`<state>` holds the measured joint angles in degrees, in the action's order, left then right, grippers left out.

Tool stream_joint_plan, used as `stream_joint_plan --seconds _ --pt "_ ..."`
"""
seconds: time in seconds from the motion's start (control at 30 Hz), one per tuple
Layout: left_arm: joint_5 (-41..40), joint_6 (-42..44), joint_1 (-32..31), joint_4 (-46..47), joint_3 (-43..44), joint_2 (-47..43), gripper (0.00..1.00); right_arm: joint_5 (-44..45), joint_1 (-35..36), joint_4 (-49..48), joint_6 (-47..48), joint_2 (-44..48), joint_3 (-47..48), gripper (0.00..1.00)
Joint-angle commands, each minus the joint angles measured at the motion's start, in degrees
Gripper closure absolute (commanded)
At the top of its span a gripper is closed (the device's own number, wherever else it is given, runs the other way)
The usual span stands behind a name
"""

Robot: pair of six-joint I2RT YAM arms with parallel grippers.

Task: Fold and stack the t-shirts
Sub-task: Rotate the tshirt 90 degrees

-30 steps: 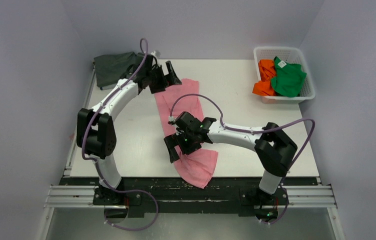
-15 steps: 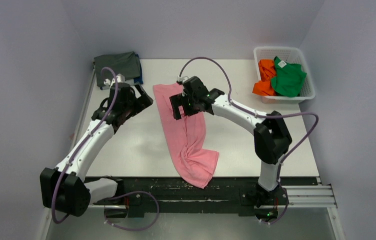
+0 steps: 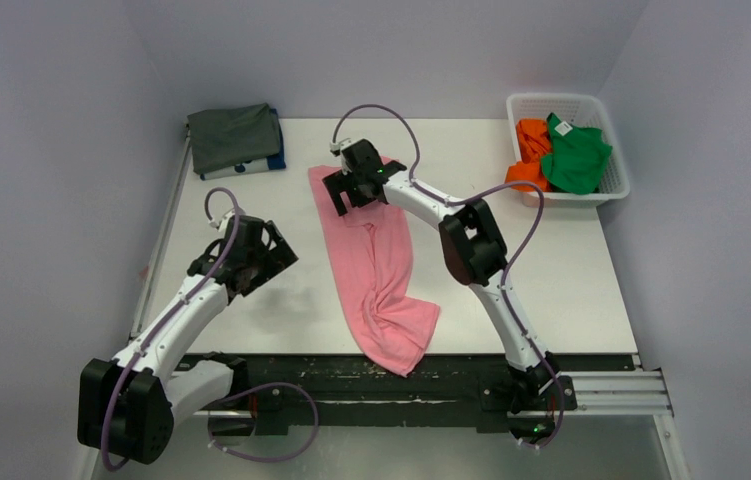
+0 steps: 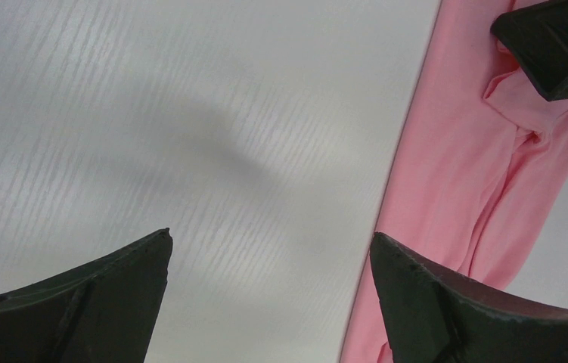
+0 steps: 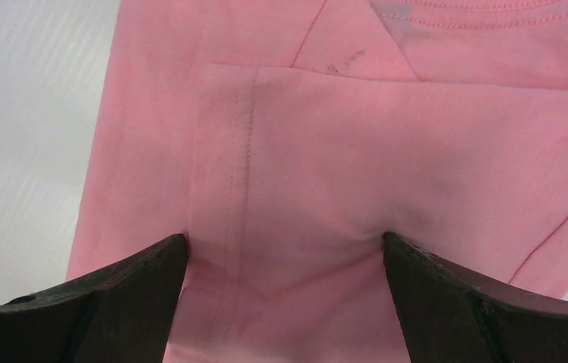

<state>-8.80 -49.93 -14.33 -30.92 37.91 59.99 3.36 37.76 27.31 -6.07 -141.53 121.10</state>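
Note:
A pink t-shirt (image 3: 376, 265) lies as a long, narrow strip down the middle of the table, its near end bunched at the front edge. My right gripper (image 3: 348, 192) is open at the strip's far end. In the right wrist view both fingertips (image 5: 167, 261) of the gripper (image 5: 282, 240) press into the pink cloth (image 5: 341, 151), which spans the gap. My left gripper (image 3: 273, 252) hangs open over bare table, left of the shirt. In the left wrist view that gripper (image 4: 271, 236) has nothing between its fingers, with the pink edge (image 4: 447, 189) to its right.
A folded dark grey t-shirt (image 3: 234, 135) lies on a blue one (image 3: 273, 160) at the back left corner. A white lattice basket (image 3: 611, 190) at the back right holds an orange t-shirt (image 3: 526, 150) and a green one (image 3: 576, 155).
The right gripper has swung from the shirt's near part to its far end. The left gripper has drawn back from the far end to bare table on the left. Both stayed open.

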Motion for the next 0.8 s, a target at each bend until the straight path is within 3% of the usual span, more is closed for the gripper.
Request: stream_joint_plan --seconds 0.0,0.2,0.37,0.53,0.77 --pt "-0.7 -0.1 0.1 1.0 2.5 2.3 0.0 4.1 -4.8 2.1 1.2 -2.7 2.3 0.01" --pt "2.1 1.6 0.1 2.7 8.2 9.6 0.0 2.1 -11.0 7.1 0.0 -9.3 12.2 0.01" --pt "9.3 3.8 0.0 4.3 13.9 16.5 0.0 1.1 -15.2 1.0 -3.4 -10.4 13.5 0.01" --pt "16.1 6.6 -0.9 4.4 18.6 21.1 0.0 3.4 -18.2 0.1 -7.3 -14.0 20.9 0.01" --pt "25.3 11.8 -6.9 3.6 21.1 23.9 0.0 -4.3 -19.1 -2.6 -5.9 -8.2 18.1 0.01"
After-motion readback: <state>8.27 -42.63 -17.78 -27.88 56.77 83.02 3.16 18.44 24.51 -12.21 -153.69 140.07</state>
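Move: The pink t-shirt lies under the right hand's open fingers near its far end, its middle about 18 cm back and 6 cm to the right, at table level. From that hand the folded stack is some 14 cm ahead and 25 cm left, the basket roughly 11 cm ahead and 46 cm right. For the left hand the t-shirt's middle is about 22 cm right, 2 cm back and 5 cm below. Right hand's open fingers, still on the t-shirt, drag it some 22 cm forward-right, twisting clockwise; left hand follows. ##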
